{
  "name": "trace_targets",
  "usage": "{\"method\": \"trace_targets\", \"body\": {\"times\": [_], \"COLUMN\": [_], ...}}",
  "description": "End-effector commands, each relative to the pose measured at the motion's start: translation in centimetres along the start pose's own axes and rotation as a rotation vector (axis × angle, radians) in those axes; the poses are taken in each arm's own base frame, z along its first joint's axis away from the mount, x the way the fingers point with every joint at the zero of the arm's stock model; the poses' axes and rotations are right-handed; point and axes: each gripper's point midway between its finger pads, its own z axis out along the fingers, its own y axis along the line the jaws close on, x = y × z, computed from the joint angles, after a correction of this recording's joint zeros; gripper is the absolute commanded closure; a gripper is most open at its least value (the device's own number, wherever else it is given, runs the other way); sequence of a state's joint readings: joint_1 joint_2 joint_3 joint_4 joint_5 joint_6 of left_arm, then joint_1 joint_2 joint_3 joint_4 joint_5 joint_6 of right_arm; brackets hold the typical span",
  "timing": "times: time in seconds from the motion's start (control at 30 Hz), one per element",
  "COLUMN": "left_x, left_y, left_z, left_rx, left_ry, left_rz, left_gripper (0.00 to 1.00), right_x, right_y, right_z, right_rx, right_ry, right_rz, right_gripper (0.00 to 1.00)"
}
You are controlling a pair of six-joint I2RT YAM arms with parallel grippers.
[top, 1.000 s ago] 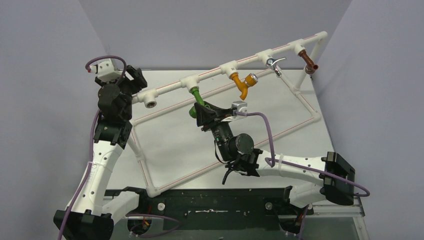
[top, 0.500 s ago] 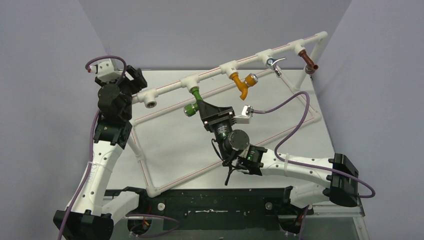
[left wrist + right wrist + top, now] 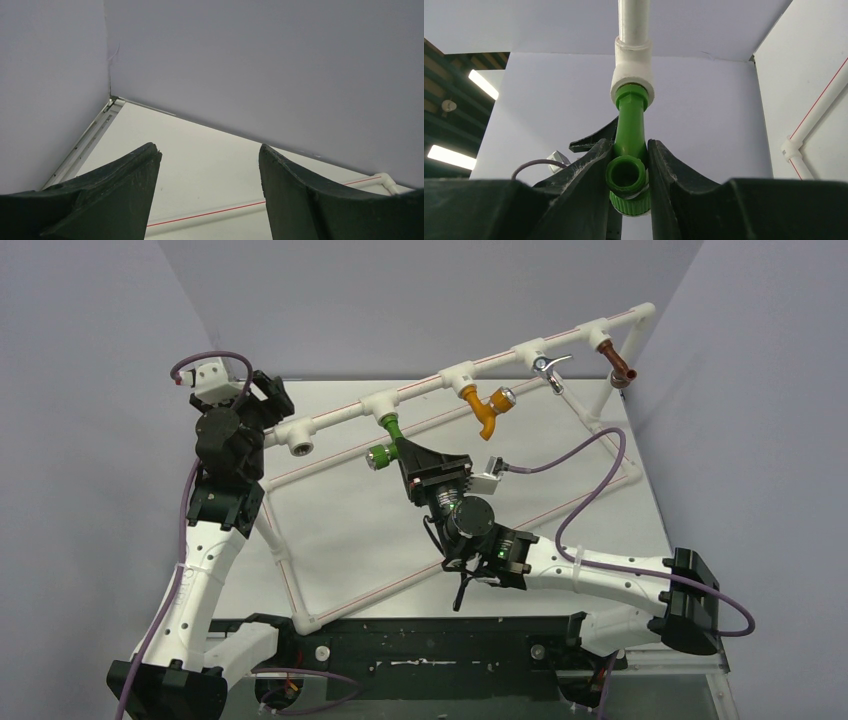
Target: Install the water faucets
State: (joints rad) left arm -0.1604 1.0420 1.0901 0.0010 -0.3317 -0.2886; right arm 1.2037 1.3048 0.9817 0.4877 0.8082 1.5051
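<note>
The green water faucet (image 3: 390, 438) hangs from a white tee fitting (image 3: 380, 405) on the raised pipe rail. My right gripper (image 3: 405, 453) is shut on its body, and its round end (image 3: 377, 457) points left. From the right wrist, the faucet (image 3: 629, 125) runs up into the fitting (image 3: 632, 75) and both fingers of the right gripper (image 3: 626, 152) press its sides. Up at the rail's left end my left gripper (image 3: 268, 395) is open and holds nothing. The left wrist view has its gripper (image 3: 209, 150) over bare table.
Farther right, the rail carries an orange tap (image 3: 485, 408), a chrome tap (image 3: 545, 367) and a brown tap (image 3: 620, 368). An open socket (image 3: 300, 447) ends the rail at the left. A white pipe frame (image 3: 285, 575) with red lines lies on the table.
My right wrist has rolled with the green faucet in its grip, swinging the faucet's round end out to the left. The purple cable swung right. The left arm has not moved.
</note>
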Motion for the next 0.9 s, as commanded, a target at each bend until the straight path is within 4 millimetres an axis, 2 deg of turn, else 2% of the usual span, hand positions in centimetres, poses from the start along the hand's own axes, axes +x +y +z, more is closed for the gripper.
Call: {"method": "trace_targets", "body": {"times": [0.0,0.17,0.27,0.47,0.63,0.77,0.87], "left_x": [11.5,11.6,11.5,11.6,11.7,11.7,11.6], "left_y": [3.8,3.8,3.9,3.9,3.9,4.0,4.0], "left_z": [-1.5,-1.5,-1.5,-1.5,-1.5,-1.4,-1.5], "left_rx": [-0.087,-0.089,-0.091,-0.093,-0.093,-0.094,-0.096], "left_ry": [0.374,0.376,0.374,0.376,0.378,0.38,0.376], "left_rz": [0.146,0.148,0.147,0.148,0.15,0.152,0.154], "left_gripper": [0.3,0.3,0.3,0.3,0.3,0.3,0.3], "right_x": [-2.1,-2.0,-2.1,-3.0,-4.0,-5.3,-6.0], "right_y": [3.4,2.9,2.3,2.0,3.2,2.9,3.4], "right_z": [-0.3,-0.6,-0.8,-1.6,-2.4,-2.9,-3.5], "right_rx": [-0.045,-0.035,-0.018,-0.006,-0.016,0.009,-0.032], "right_ry": [-0.051,-0.034,-0.024,-0.016,0.004,0.007,0.034], "right_rz": [0.114,0.072,0.039,-0.079,-0.35,-0.531,-0.716], "right_gripper": [0.75,0.43,0.34,0.26,0.22,0.21,0.2]}}
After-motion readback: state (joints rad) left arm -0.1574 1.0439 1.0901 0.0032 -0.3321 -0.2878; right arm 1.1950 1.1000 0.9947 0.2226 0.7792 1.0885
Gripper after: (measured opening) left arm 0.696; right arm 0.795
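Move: My right fingers are shut on the green faucet, its middle about 1 cm ahead and 2 cm to the left of my right hand, level with it. The pipe tee it is fitted into lies some 6 cm ahead and 3 cm left, the orange faucet 5 cm ahead and 12 cm right, and the empty tee 1 cm ahead and 15 cm left. From my left hand the green faucet is roughly 18 cm right, 8 cm back and perhaps 3 cm lower. I spread my right fingers wide and let go of the green faucet's spout side, then draw off to the right by about 5 cm and a little back towards my base, away from the faucet. As I pull clear, the wrist rolls some 25 degrees, the hand's left side dropping. ##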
